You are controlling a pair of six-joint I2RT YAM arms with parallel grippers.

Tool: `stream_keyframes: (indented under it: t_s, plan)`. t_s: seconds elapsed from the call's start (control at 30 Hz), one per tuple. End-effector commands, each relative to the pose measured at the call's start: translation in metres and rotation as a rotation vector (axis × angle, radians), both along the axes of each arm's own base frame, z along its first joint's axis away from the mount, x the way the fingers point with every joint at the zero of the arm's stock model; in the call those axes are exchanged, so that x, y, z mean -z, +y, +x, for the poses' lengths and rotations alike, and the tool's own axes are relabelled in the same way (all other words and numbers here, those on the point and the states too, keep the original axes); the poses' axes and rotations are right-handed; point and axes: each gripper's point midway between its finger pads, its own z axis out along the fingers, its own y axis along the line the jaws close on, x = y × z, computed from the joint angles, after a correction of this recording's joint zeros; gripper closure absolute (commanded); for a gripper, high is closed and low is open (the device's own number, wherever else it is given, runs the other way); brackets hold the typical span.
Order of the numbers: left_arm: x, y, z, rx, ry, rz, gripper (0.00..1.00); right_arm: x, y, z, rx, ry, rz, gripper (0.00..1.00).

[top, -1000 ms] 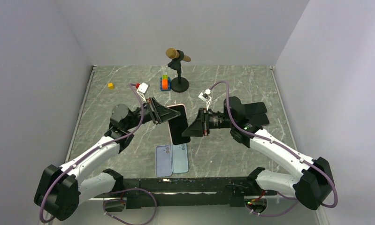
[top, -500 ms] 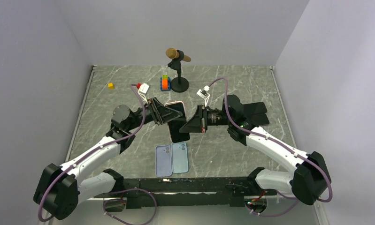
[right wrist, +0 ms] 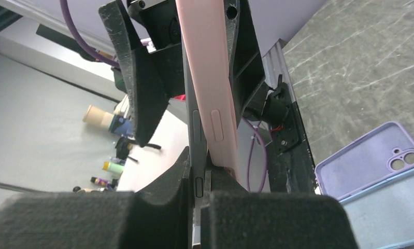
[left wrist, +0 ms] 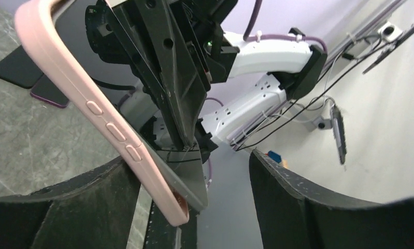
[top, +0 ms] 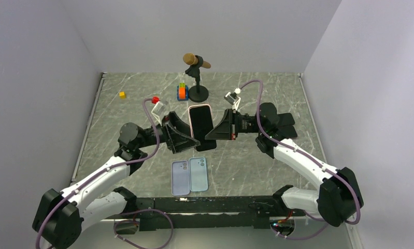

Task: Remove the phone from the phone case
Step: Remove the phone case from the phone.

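Note:
A dark phone (top: 200, 124) in a pink phone case (top: 199, 106) hangs above the table's middle, held between the two arms. My right gripper (top: 216, 133) is shut on it. In the right wrist view its pads pinch the phone's grey edge (right wrist: 197, 155), and the pink case (right wrist: 210, 78) stands a little off that edge beside the pads. My left gripper (top: 188, 137) is open. In the left wrist view the case's lower corner (left wrist: 171, 207) and the phone's screen (left wrist: 186, 179) lie between my left gripper's (left wrist: 190, 158) wide fingers, close to the left finger (left wrist: 90, 202).
A purple case (top: 180, 177) and a light blue case (top: 198, 174) lie empty side by side near the front edge. A microphone on a stand (top: 197, 78), coloured blocks (top: 182, 92) and a yellow cube (top: 122, 95) sit at the back. Dark phones (top: 285, 124) lie right.
My left gripper opened and let go of the cased phone. My right gripper shut on the phone's edge, and the phone swung up toward the back.

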Motion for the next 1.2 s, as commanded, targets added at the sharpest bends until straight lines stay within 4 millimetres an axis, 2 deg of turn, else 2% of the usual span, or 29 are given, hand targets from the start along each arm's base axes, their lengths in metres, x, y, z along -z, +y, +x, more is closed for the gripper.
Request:
stream_keyframes:
  t_s: [0.0,0.13,0.23,0.37,0.5,0.57,0.67,0.93,1.0,1.07,1.13,1.17]
  plan:
    - [-0.002,0.006,-0.022,0.055,-0.158,0.003,0.27,-0.036,-0.01,-0.016,-0.049,-0.148,0.089,1.0]
    - [-0.002,0.009,-0.033,0.103,-0.207,-0.011,0.38,-0.044,-0.014,-0.026,-0.08,-0.19,0.103,1.0]
    - [0.001,0.007,-0.033,0.123,-0.21,0.012,0.43,-0.045,-0.015,-0.029,-0.085,-0.196,0.101,1.0]
    - [-0.002,0.006,-0.038,0.172,-0.221,0.005,0.56,-0.052,-0.017,-0.04,-0.13,-0.213,0.143,1.0]
    - [-0.005,0.006,-0.041,0.194,-0.228,-0.011,0.61,-0.058,-0.019,-0.047,-0.159,-0.229,0.175,1.0]
    - [-0.004,0.006,-0.041,0.2,-0.226,-0.005,0.67,-0.058,-0.019,-0.049,-0.171,-0.235,0.18,1.0]
    - [-0.003,0.004,-0.039,0.195,-0.209,0.0,0.67,-0.057,-0.018,-0.05,-0.18,-0.227,0.178,1.0]
    - [-0.004,-0.011,-0.013,0.085,-0.112,0.069,0.65,-0.05,-0.008,-0.044,-0.166,-0.217,0.144,1.0]
    - [-0.007,-0.011,-0.007,0.049,-0.105,0.077,0.75,-0.048,-0.006,-0.043,-0.166,-0.211,0.136,1.0]
    - [0.002,-0.011,0.006,-0.018,-0.052,0.143,0.9,-0.045,-0.005,-0.042,-0.162,-0.202,0.125,1.0]
    - [0.016,-0.005,0.027,-0.151,0.012,0.246,1.0,-0.038,-0.005,-0.039,-0.145,-0.186,0.086,1.0]
    - [0.029,0.004,0.042,-0.26,0.073,0.331,1.0,-0.033,-0.004,-0.035,-0.122,-0.19,0.055,1.0]
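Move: The left hand, open and empty, has the middle of the pink phone case about 4 cm to its right and 4 cm ahead, at its own height. The right hand already pinches the phone's bare edge; the case's middle is roughly 3 cm left, 3 ahead and 2 above. On the table some 30 cm below, the blue case lies 3 cm back of the left hand and straight beneath sideways, the purple case 7 cm to its left. Back and up by about 4 cm each goes the right hand, keeping its pinch on the phone's edge, turning slightly, then easing a little forward and down. The left hand first draws back some 3.5 cm with its fingers half closing, then returns forward and slightly right and down, shutting on the loosened pink case's left edge near its near end, the phone's edge left outside the fingers. ##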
